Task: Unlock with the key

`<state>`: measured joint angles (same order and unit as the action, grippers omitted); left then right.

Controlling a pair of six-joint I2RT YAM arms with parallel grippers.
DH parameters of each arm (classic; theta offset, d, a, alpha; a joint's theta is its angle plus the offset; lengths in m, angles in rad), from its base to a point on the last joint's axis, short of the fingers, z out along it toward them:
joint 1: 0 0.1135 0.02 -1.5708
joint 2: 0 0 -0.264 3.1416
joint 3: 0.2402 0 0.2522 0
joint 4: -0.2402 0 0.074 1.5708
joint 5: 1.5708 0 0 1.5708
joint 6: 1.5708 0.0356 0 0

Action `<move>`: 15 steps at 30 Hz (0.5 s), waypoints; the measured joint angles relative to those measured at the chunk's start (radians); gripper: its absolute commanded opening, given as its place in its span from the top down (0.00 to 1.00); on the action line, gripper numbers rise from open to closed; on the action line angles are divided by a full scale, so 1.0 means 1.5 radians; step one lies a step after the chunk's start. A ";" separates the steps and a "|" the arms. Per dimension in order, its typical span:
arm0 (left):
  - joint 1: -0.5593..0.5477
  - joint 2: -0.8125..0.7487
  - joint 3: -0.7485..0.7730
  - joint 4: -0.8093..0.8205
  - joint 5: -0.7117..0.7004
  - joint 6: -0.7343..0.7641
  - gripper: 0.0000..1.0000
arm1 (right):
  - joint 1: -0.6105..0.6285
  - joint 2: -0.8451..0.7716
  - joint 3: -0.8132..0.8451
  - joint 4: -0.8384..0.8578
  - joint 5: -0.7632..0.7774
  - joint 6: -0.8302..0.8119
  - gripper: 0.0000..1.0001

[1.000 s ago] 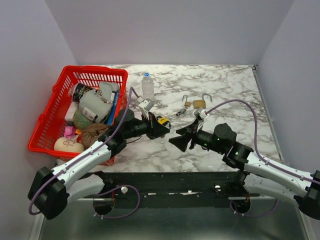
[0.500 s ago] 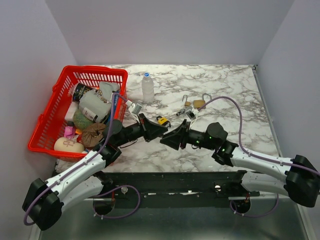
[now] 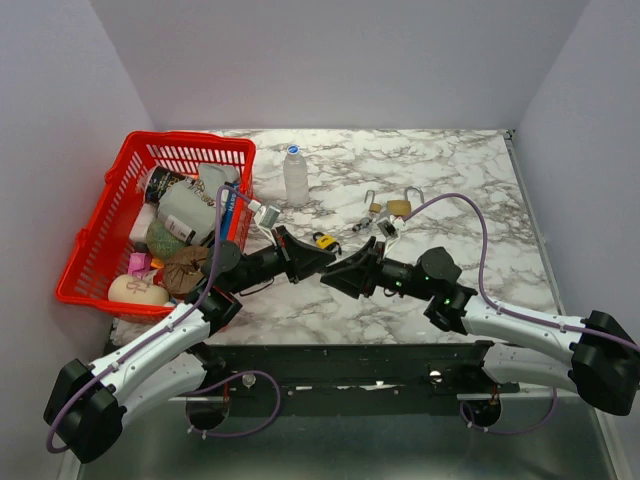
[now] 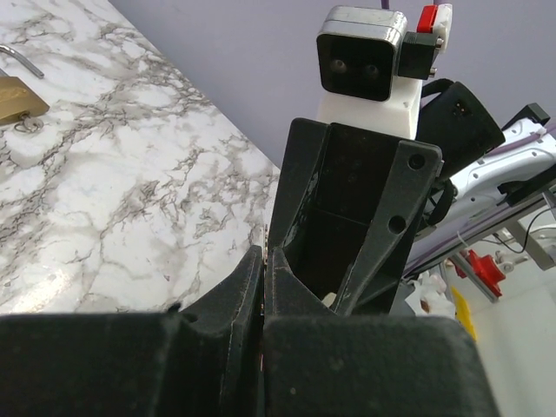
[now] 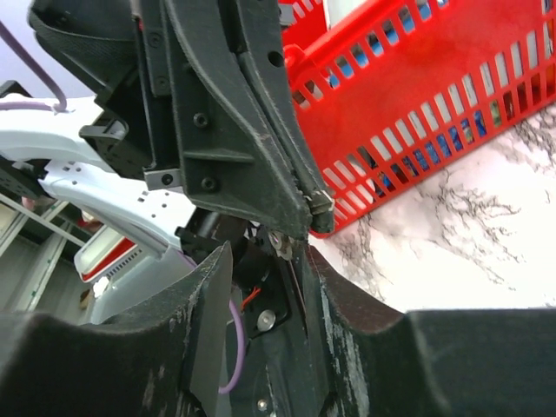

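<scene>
My left gripper (image 3: 322, 260) is shut on a thin metal key (image 5: 278, 241), held above the marble table. In the left wrist view only a sliver of the key (image 4: 263, 236) shows between the pressed fingers. My right gripper (image 3: 338, 272) meets it tip to tip. Its jaws stand apart around the left gripper's tip, and the key lies close to one finger (image 5: 339, 287). A brass padlock (image 3: 398, 208) lies farther back on the table, with a smaller padlock (image 3: 374, 209) beside it. The padlock (image 4: 17, 94) also appears at the left wrist view's edge.
A red basket (image 3: 100, 230) full of groceries stands at the left. A clear bottle (image 3: 295, 175) stands behind the grippers. A small yellow-and-black item (image 3: 323, 240) and loose keys (image 3: 360, 228) lie just beyond the grippers. Grey walls enclose the table.
My right arm has moved left to meet the left gripper, and its jaws have narrowed around the left gripper's tip. The left gripper shifted slightly and stayed shut.
</scene>
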<state>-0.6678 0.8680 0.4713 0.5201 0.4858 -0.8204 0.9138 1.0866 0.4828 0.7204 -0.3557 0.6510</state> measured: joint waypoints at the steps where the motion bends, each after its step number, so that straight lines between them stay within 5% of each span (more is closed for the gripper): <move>1: 0.000 0.001 0.000 0.004 0.001 -0.001 1.00 | 0.000 -0.001 0.000 0.005 0.000 0.000 0.59; 8: -0.008 0.014 0.004 0.040 0.019 -0.014 1.00 | -0.003 0.001 0.000 0.024 0.001 0.001 0.75; 12: -0.017 0.021 0.005 0.055 0.027 -0.016 1.00 | -0.003 0.003 -0.003 0.042 0.002 0.005 0.98; 15: -0.018 0.022 0.005 0.062 0.033 -0.016 0.97 | -0.003 0.004 -0.011 0.061 0.002 0.010 0.99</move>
<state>-0.6945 0.9016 0.4782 0.6128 0.5346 -0.8436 0.9096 1.0920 0.4660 0.8116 -0.3534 0.6662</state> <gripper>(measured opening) 0.096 0.031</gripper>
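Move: The left fingers already hold the key. It lies at the half-open right fingertips, only about 1 cm ahead of and 1 cm above the right hand point; the right fingers are some 2 cm back from and 2 cm below the left hand point. Down on the table, about 20 cm below the right hand, the yellow padlock lies some 14 cm ahead and level sideways, the large brass padlock about 24 cm ahead and 16 cm to the right. The right fingers shut from about half open and pinch the key just at the left fingertips, that hand staying nearly in place while rising about 1 cm. The left keeps its grip on the key and eases about 2 cm up, back and to its right, towards the closing fingers, turning slightly clockwise. ##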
